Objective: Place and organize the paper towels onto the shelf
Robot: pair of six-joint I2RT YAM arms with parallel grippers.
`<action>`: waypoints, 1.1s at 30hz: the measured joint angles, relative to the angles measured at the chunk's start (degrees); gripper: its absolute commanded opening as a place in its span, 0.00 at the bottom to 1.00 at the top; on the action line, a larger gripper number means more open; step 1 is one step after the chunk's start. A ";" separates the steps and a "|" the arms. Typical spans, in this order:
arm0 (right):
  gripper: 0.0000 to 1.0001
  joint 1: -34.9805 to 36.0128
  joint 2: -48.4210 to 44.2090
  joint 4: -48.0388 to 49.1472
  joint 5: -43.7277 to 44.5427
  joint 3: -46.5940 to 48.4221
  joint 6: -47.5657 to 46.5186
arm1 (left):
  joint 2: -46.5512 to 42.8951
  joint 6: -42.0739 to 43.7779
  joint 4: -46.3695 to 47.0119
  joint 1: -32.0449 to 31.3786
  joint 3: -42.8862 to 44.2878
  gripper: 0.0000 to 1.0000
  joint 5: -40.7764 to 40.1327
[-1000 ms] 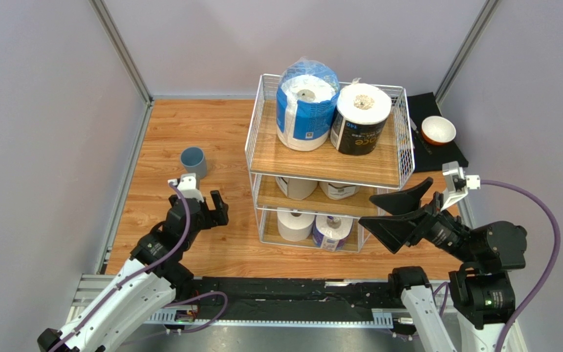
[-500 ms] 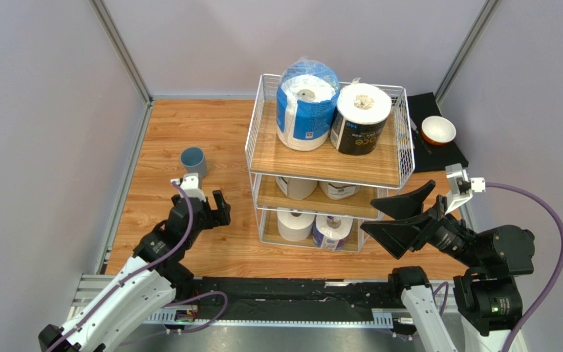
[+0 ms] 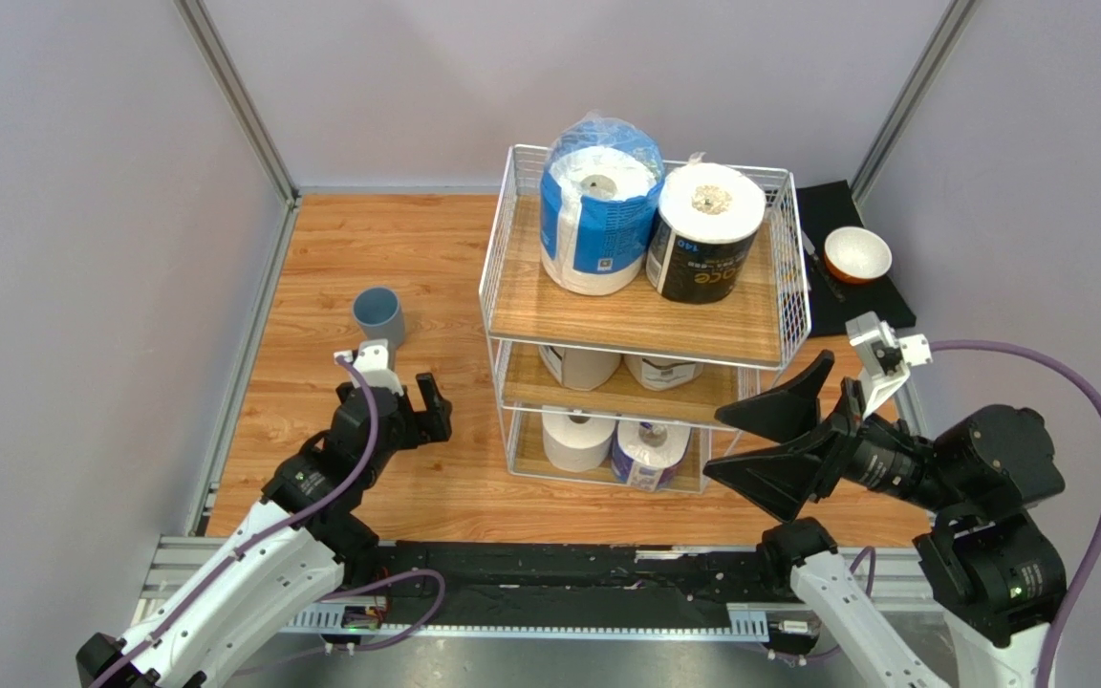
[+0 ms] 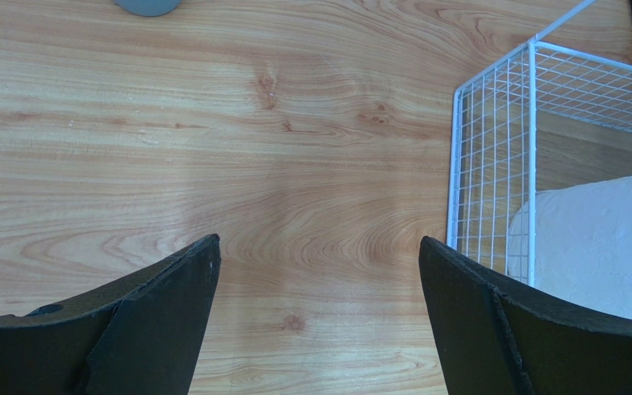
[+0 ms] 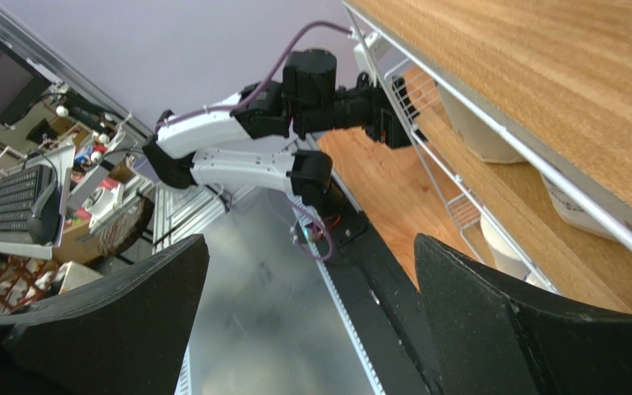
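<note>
The shelf stands mid-table. Its top board carries a blue-plastic-wrapped roll and a dark-wrapped roll. Two rolls sit half hidden on the middle tier. On the bottom tier are a plain white roll and a blue-labelled one. My left gripper is open and empty over bare table, left of the shelf's wire side, behind which a white roll shows. My right gripper is open and empty at the shelf's front right corner. In its wrist view it is beside the shelf boards.
A blue cup stands on the table left of the shelf, its base at the top edge of the left wrist view. An orange bowl sits on a black mat at the far right. Grey walls enclose the table.
My right gripper has drifted toward the near edge and tilted, still open. The left arm has barely moved.
</note>
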 measured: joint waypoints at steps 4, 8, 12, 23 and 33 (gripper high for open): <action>0.99 6.08 2.47 -6.73 2.38 1.05 -4.76 | 0.00 -0.33 0.00 0.00 -0.17 0.99 0.07; 0.99 10.97 4.70 -11.91 4.85 2.75 -8.37 | -0.02 -0.79 -0.02 0.00 -0.50 0.99 0.09; 0.99 14.64 5.68 -14.86 6.67 3.96 -10.45 | -0.02 -0.98 -0.04 0.00 -0.70 0.99 0.13; 0.99 21.90 9.55 -20.37 12.04 4.92 -14.95 | -1.07 -1.33 -0.20 0.00 -0.83 0.99 0.11; 0.98 22.16 7.61 -20.24 15.67 4.76 -13.84 | -1.64 -2.14 -0.46 0.00 -1.99 0.99 0.15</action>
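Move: My open right hand is in front of the turned shelf, roughly level with its top board. The right-hand brown roll on the middle board lies about 16 cm ahead, 4 cm left and 14 cm below. The shelf's front right post is some 8 cm ahead and 5 cm right, and the purple-labelled roll on the bottom board 13 cm ahead, 4 cm left and 33 cm below. From my left hand that brown roll is about 27 cm right, level in reach, and 14 cm higher. I sink my empty right hand about 6 cm in front of the shelf's open side, from top-board level towards the height of the brown rolls on the middle board, easing back a little first. My left-pointing fingers tip down some 20 degrees and swing roughly 10 degrees counter-clockwise. They stay wide open, with no touch on the shelf to be seen, and I hold that height at the end. ##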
